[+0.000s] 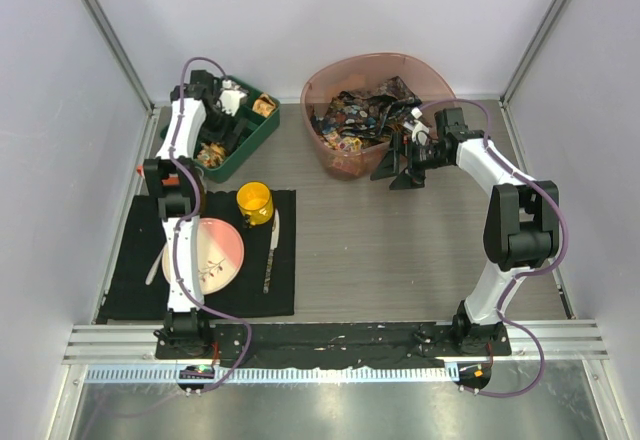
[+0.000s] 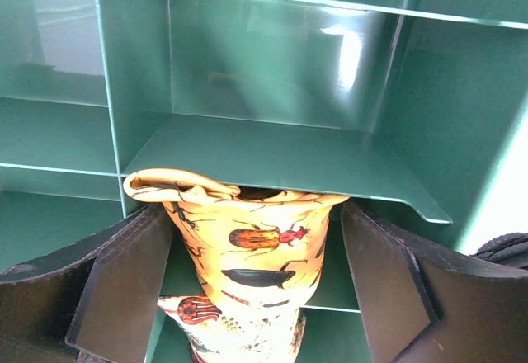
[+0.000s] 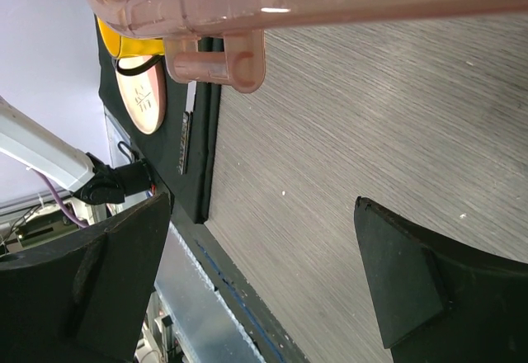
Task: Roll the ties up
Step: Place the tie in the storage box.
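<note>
A rolled yellow-orange tie (image 2: 252,243) printed with beetles stands in a compartment of the green tray (image 2: 272,153). My left gripper (image 2: 256,239) is open around it, with a thin gap of green showing on each side of the roll. In the top view the left gripper (image 1: 228,100) hangs over the green tray (image 1: 262,136) at the back left. Dark ties (image 1: 365,115) with many-coloured prints lie heaped in the pink bowl (image 1: 330,85). My right gripper (image 1: 398,172) is open and empty just in front of the bowl, well above the table; the bowl's rim (image 3: 289,0) crosses the top of its wrist view.
A black mat (image 1: 275,290) at the near left carries a pink-and-white plate (image 1: 228,260), a yellow cup (image 1: 254,203) and a knife (image 1: 270,255). Small orange items (image 1: 264,106) sit in other tray compartments. Grey walls close in the table on three sides.
</note>
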Controlling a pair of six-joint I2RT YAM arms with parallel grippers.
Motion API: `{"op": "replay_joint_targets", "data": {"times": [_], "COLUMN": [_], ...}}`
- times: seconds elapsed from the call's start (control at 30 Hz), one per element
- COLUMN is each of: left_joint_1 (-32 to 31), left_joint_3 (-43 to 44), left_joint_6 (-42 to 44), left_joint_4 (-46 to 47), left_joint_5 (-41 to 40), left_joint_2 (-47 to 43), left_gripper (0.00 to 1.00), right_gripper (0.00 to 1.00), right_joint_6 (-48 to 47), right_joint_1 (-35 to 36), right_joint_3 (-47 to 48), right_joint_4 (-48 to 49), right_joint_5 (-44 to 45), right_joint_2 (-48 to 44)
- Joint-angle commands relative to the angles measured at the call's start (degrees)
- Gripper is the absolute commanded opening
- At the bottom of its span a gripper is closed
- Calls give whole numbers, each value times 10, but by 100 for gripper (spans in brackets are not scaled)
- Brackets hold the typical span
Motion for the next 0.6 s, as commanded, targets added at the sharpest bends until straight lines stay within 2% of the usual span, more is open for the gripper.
{"op": "replay_joint_targets", "data": {"times": [0.0,0.47,0.57], "left_joint_1": [-2,-2,-2], "left_joint_3": [9,17,19], "left_joint_6": [29,38,34], "left_joint_4": [-2,7,9], "left_joint_5": [-16,-12,-13], "left_joint_2": [-36,-93,-101], "left_gripper": [86,88,86], "right_gripper": [99,99,99], "right_joint_6": [-8,-7,-6], "right_joint_1": [0,-1,0], "right_joint_3": [17,13,14], "right_joint_4": [0,4,4], "right_joint_5": [-15,-20,-21], "right_joint_2": [-17,-20,-19]}}
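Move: The rolled insect-print tie is already released in its compartment, right between the open left fingers, its middle some 3 cm below the hand. The earlier tie roll is about 4 cm back and 4 cm left of it, at the same height; the orange roll in the box's far compartment is about 10 cm ahead and 11 cm right of the hand, the yellow mug 18 cm back and 10 cm right. From the right hand the insect-print tie is some 47 cm left and 16 cm ahead. Lift the left gripper about 5 cm nearly straight up, away from the insect-print tie and out of the storage box's compartment, slowly at first and then faster. Keep the fingers wide open so they clear the roll on both sides, and let the fingertips swing slightly forward, by some 5 degrees. ##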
